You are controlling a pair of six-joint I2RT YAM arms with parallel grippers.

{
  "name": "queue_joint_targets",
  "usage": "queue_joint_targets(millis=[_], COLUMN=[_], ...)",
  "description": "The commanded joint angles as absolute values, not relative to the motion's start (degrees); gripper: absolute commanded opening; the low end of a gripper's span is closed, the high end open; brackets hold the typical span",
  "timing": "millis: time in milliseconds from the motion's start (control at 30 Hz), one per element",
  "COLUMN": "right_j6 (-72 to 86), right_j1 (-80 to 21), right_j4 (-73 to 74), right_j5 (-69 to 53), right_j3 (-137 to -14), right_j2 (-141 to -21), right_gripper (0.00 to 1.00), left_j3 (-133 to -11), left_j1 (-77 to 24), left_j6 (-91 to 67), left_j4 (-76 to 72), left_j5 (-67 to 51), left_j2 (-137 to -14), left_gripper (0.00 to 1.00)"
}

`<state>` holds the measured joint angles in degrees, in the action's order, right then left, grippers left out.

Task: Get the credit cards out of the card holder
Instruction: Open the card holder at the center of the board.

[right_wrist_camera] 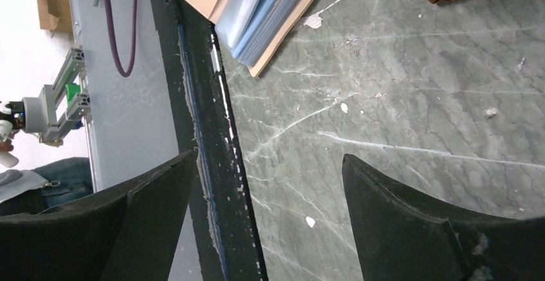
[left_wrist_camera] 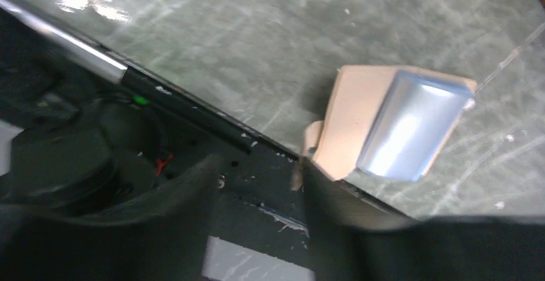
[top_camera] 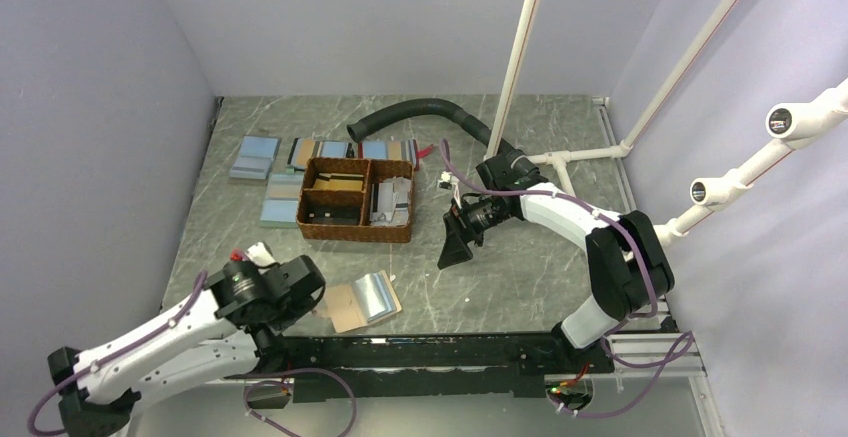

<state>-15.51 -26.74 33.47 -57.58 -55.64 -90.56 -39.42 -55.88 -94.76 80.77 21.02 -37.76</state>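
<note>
The card holder [top_camera: 362,302] lies open near the table's front edge, tan with shiny light-blue sleeves on top. In the left wrist view the card holder [left_wrist_camera: 385,123] sits just past my left gripper's right fingertip, which is at its tan tab. My left gripper [top_camera: 312,292] [left_wrist_camera: 260,191] is open, low beside the holder's left edge, with nothing between the jaws. My right gripper [top_camera: 457,249] [right_wrist_camera: 267,184] is open and empty, hanging above the table right of centre. The right wrist view shows the holder [right_wrist_camera: 257,11] at the top. Cards lie in the woven basket [top_camera: 400,232].
Light blue flat rectangles [top_camera: 255,157] and a row of cards [top_camera: 350,149] lie behind and left of the basket. A black hose [top_camera: 420,112] curves at the back. White pipes [top_camera: 520,52] stand at the right. The black front rail [top_camera: 430,352] runs just below the holder.
</note>
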Motion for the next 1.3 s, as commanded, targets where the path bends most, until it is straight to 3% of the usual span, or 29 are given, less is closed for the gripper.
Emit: queue_joint_targets(millis=[0, 167, 333, 500, 667, 933, 1100, 1267], right_j6=[-17.45, -17.62, -17.33, -16.90, -16.76, -16.96, -16.79, -16.79], right_j1=[-27.07, -27.16, -27.22, -27.38, -27.67, -28.36, -28.39, -28.39], right_j4=[33.79, 33.84, 33.42, 33.05, 33.35, 33.30, 32.87, 33.10], right_j5=[-59.80, -59.85, -59.97, -60.24, -60.72, -60.44, -60.29, -60.53], right_j3=[-57.74, -57.48, -57.39, -57.39, -58.12, -57.83, -57.35, -57.66], right_j2=[-90.10, -89.44, -89.53, -90.08, -91.49, -91.27, -90.92, -91.31], right_gripper=[0.87, 0.87, 0.87, 0.87, 0.87, 0.87, 0.87, 0.87], left_j3=[-48.63, -58.29, -57.72, -51.62, -48.31, -46.20, -42.90, -39.59], left_j1=[-55.81, -55.81, -55.81, -55.74, -55.75, -54.31, -53.98, -53.39], left_j6=[-99.32, -84.66, -70.05, -71.22, -69.71, -73.93, -76.52, -76.19], left_j4=[89.64, 83.39, 64.71, 51.27, 41.74, 44.97, 44.44, 38.70], left_j5=[26.78, 29.20, 24.07, 18.77, 12.75, 11.66, 9.97, 7.96], left_j2=[-47.36, -52.26, -47.37, -42.66, -48.84, -65.29, -69.55, -71.45], left_gripper=[0.68, 0.72, 0.67, 0.66, 0.66, 0.66, 0.72, 0.71])
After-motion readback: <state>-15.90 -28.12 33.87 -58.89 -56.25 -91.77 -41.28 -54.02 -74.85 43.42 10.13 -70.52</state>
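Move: The opened card holder lies near the table's front edge, its middle about 11 cm to the left hand's right, 5 cm ahead and 8 cm below. Its clear card sleeves, on the right half, are some 13 cm right and 6 cm ahead. The basket stands about 10 cm right and 24 cm ahead. From the idle right hand the card holder lies roughly 18 cm left, 11 cm back and 7 cm below. Coming clear of the strap end of the card holder's cover, the left hand opens its part-open fingers wider and rises about 10 cm while swinging right and forward over the cover. It then sinks past its starting height, ending some 13 cm farther right above the clear sleeves, wrist turned about 20 degrees clockwise. Contact with the sleeves can't be seen. ##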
